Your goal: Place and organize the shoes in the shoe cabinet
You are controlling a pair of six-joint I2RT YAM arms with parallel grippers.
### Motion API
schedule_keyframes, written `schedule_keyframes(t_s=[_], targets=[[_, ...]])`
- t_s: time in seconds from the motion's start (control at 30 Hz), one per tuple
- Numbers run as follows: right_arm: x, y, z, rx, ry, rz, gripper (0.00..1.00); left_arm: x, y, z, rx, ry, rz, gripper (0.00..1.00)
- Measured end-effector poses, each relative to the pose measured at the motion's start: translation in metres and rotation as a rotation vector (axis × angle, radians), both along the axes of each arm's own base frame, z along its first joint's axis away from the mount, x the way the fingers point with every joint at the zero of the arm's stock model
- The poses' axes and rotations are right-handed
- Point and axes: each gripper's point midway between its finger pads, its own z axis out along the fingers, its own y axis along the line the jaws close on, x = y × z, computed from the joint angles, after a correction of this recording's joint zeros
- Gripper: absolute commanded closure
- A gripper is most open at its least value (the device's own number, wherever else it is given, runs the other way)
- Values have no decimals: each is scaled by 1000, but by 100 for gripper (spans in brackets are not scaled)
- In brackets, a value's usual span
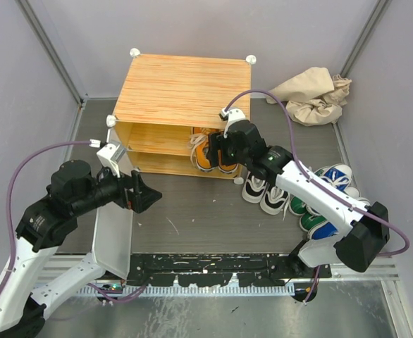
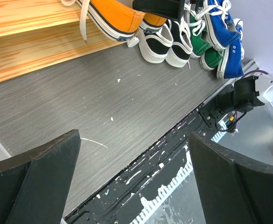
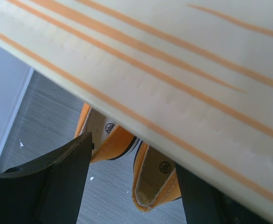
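The shoe cabinet [image 1: 182, 88] stands at the back with its white door [image 1: 113, 232] swung down to the front left. The orange shoes [image 1: 208, 156] sit side by side at the right end of the upper shelf, heels outward. My right gripper [image 1: 222, 151] is open just above their heels; in the right wrist view [image 3: 132, 196] the two heels [image 3: 157, 184] lie between its fingers under the cabinet top's edge [image 3: 174, 60]. My left gripper [image 1: 147, 196] is open and empty over the floor [image 2: 136, 186]. White-and-black shoes [image 1: 263, 190], green shoes [image 1: 301, 205] and blue shoes [image 1: 337, 179] stand at the right.
A crumpled beige cloth [image 1: 312, 93] lies at the back right. Grey walls close in both sides. A black rail [image 1: 213, 264] runs along the near edge. In the left wrist view the shoe row [image 2: 174, 42] stands right of the shelf front [image 2: 29, 51].
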Motion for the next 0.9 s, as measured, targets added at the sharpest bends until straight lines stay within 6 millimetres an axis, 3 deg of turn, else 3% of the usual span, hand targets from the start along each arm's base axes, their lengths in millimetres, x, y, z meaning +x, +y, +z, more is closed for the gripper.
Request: schedule_keyframes(t_s=[0.27,0.53,0.9], targets=[[17,7,-6,-11,-25,-30,27,0,-1,-2,2,9,-4,0],[37,-2,-6,-15,-76,-213,26,-1,-2,-2,0,9,-9,0],[50,1,-8,23,-106,-341,25,-2,-1,1,-9,-2,-12,0]])
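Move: On the cabinet's upper shelf, the left orange shoe has its middle about 4 cm ahead of the right hand, 3 cm left and 5 cm lower, heel sticking out. The right orange shoe is as far ahead but some 4 cm to the hand's right. The cabinet top's front right corner is roughly 7 cm ahead, 9 cm right and slightly above. From the left hand, the left orange shoe lies about 16 cm ahead, 12 cm right and 12 cm below. Reaching back in beneath the cabinet top's front edge, the right hand goes forward about 5 cm, over the heel end of the left orange shoe. It swings clockwise some 20 degrees as it goes, so the fingers point more squarely into the shelf, and tips slightly up. The fingers keep their wide opening, close by the shoe's collar. ##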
